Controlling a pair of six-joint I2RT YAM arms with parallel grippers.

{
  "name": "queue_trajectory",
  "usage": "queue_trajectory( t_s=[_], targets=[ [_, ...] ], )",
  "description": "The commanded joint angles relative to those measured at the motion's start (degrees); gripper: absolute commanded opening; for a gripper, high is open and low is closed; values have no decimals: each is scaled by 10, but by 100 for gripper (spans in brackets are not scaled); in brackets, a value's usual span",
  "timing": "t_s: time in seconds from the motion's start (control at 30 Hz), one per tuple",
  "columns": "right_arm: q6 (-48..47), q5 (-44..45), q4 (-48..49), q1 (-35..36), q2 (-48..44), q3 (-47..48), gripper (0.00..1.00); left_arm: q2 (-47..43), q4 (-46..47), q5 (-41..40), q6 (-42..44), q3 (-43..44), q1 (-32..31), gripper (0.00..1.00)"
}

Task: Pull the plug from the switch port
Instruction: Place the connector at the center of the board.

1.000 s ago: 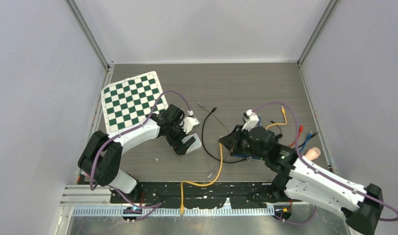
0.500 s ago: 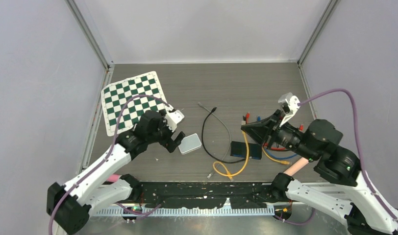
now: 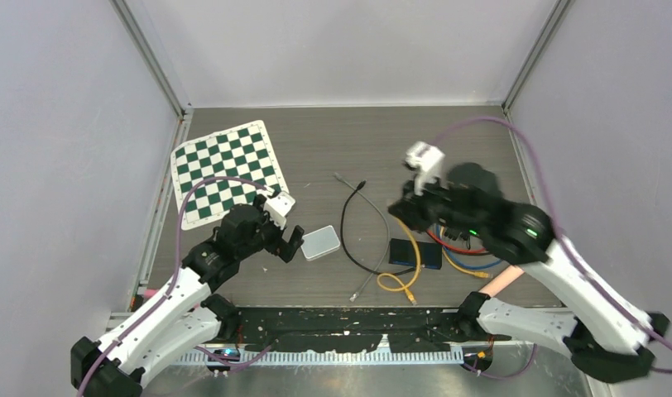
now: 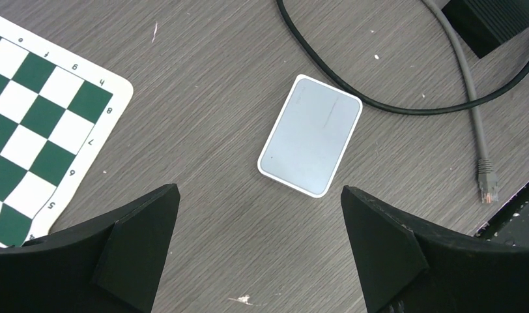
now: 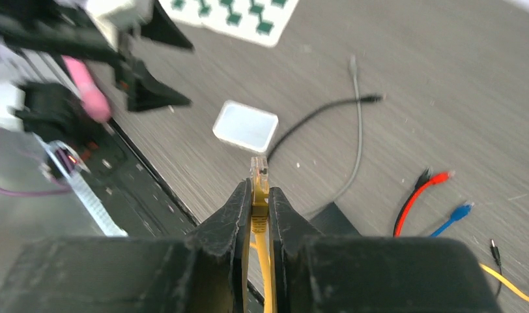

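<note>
The black switch lies flat on the table, right of centre. My right gripper hovers above its far left side and is shut on the yellow plug. The plug's clear tip sticks out past the fingertips, free of any port. Its yellow cable hangs down and loops on the table near the switch's front. In the right wrist view a corner of the switch shows just beside the fingers. My left gripper stands wide open and empty, just short of a small white box.
A green chessboard mat lies at the far left. Black cable and grey cable curve between the white box and the switch. Red, blue and yellow leads lie under the right arm. A black strip runs along the near edge.
The right gripper rose from the switch with the yellow plug, swung out right, then came back left. The left arm drew back from the white box toward the near left.
</note>
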Motion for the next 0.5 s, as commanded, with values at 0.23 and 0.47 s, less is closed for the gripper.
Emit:
queue_trajectory(
  t_s=[0.23, 0.47],
  targets=[
    [-13, -260, 126, -172, 481, 111, 5, -5, 31, 5, -25, 5, -1, 99],
    [24, -303, 131, -218, 638, 236, 10, -16, 24, -11, -25, -8, -1, 100]
  ],
)
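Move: The right hand holds the yellow cable's plug high up; the table's centre lies about 21 cm ahead, 8 cm to its left and 32 cm below. At table height too, the black cable's plug is about 23 cm ahead and 6 cm left, the grey cable's upper plug 25 cm ahead and 12 cm left, the black switch 3 cm ahead and 7 cm right. From the left hand, the centre is some 16 cm ahead, 13 cm right and 13 cm below. The right hand, fingers still pinching the yellow plug, swoops about 22 cm down and 20 cm forward, drifting left, towards the table's centre. ##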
